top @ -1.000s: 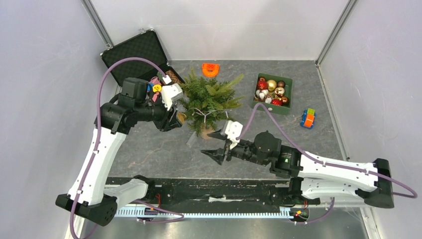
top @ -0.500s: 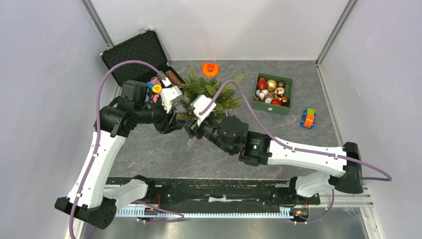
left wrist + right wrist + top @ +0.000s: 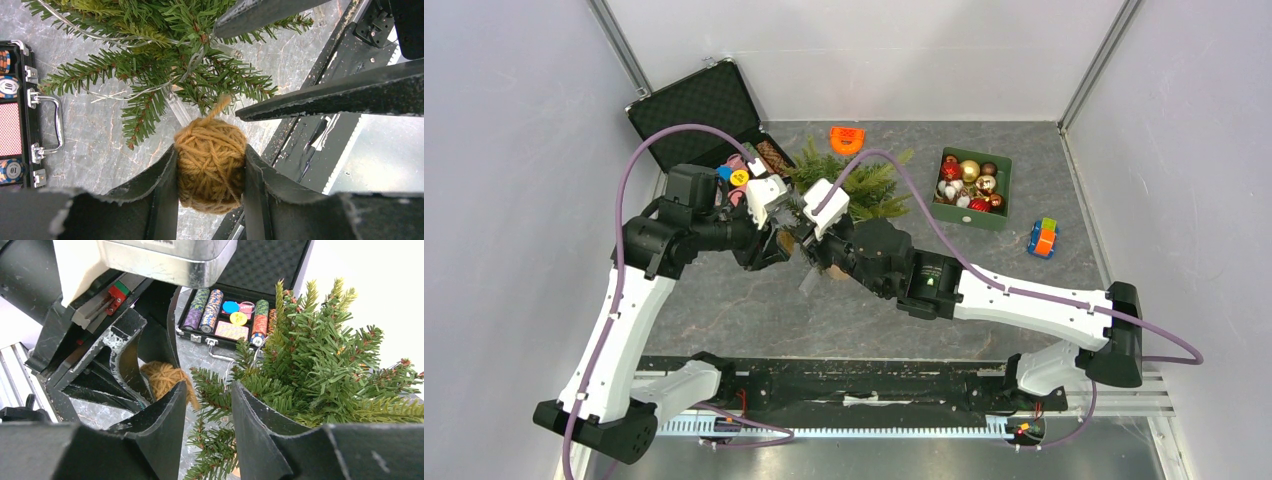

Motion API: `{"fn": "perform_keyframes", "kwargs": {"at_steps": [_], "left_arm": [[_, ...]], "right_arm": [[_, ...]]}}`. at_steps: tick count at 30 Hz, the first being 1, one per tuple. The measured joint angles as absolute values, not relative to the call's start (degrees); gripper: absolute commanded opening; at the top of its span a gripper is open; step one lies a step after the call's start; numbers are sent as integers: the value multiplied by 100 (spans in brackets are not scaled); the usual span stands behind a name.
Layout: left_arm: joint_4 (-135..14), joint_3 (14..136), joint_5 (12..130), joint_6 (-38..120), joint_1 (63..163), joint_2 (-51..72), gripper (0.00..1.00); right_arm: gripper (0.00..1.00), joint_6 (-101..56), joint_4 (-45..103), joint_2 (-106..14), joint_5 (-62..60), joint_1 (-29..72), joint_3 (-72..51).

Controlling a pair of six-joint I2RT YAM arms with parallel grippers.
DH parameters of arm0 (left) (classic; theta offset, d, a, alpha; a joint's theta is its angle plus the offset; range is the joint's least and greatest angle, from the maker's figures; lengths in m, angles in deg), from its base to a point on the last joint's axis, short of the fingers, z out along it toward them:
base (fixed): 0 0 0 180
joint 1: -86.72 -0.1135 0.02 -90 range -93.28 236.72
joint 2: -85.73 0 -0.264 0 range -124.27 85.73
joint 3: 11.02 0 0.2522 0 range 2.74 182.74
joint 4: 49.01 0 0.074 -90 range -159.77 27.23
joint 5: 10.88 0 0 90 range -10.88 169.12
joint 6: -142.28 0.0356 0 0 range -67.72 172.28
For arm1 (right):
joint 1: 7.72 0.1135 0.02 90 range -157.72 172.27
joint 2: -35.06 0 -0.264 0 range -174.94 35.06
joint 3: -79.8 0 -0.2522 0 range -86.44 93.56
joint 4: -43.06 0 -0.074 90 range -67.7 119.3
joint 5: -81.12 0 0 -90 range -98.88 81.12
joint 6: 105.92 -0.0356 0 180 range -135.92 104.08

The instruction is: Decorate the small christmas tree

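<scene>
The small christmas tree (image 3: pixel 867 183) stands mid-table, and its green branches (image 3: pixel 165 60) fill the top of the left wrist view. My left gripper (image 3: pixel 210 150) is shut on a mustard ball of yarn (image 3: pixel 211 167), held just left of the tree above the table. My right gripper (image 3: pixel 207 387) is open right beside it. Fir twigs show through the gap between its fingers. The yarn ball (image 3: pixel 162 377) lies just beyond its left fingertip, with the loose yarn tail (image 3: pixel 220 105) pointing toward the tree (image 3: pixel 320 370). In the top view both grippers meet at the tree's left side.
An open black case (image 3: pixel 714 110) with poker chips (image 3: pixel 235 320) lies at the back left. At the right stands a green box of baubles (image 3: pixel 970 187), with a coloured toy block (image 3: pixel 1043 238) beyond it. An orange object (image 3: pixel 847 138) lies behind the tree. A thin light wire (image 3: pixel 125 92) runs through the branches.
My right arm has swung from the front middle of the table back and left to the tree, next to the left gripper, and its jaws have narrowed. The left gripper has kept the yarn almost still.
</scene>
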State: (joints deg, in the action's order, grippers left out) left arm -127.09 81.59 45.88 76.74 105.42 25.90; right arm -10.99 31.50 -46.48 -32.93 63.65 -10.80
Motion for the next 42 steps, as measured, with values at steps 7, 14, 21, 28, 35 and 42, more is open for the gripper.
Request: {"fn": "perform_keyframes", "kwargs": {"at_steps": [7,14,21,28,35,42], "left_arm": [[-12693,8148,4577,7688,10542,2590,2],[-12693,8146,4577,7692,10542,2590,2],[-12689,8109,4558,7692,10542,2590,2],[-12689,8109,4553,7694,10542,2594,2],[-12689,8109,4553,7694,10542,2594,2],[-12665,8109,4556,7694,10542,2594,2]], "right_arm": [[35,-1093,3027,-4663,-3154,6339,-1082],[33,-999,2901,-4818,-3022,6302,-1082],[26,-916,2905,-4832,-3025,6304,-1159],[16,-876,2962,-4832,-3086,6304,-1205],[0,-876,2970,-4832,-3127,6304,-1224],[0,-878,3084,-4832,-3302,6304,-1229]]}}
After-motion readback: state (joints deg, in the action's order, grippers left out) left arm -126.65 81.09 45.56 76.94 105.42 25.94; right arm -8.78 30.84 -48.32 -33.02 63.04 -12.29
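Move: The twine loop on the ornament is about 3 cm below the right hand and 1 cm to its left, level with it fore and aft. Its twine ball is held some 4 cm below, 3 cm to the left and 1 cm back of that hand. The tree stands roughly 8 cm ahead and 8 cm to the right, its middle some 12 cm lower. From the left hand, the loop is about 3 cm right, 2 cm ahead and 1 cm higher. The right hand sinks about 3 cm beside the left gripper, tipping its fingertips some 5 degrees down until they straddle the twine loop above the held ball. It then stays nearly in place while its half-open fingers close fully and pinch the loop by its end, the left hand holding still with its grip kept on the twine ball. ##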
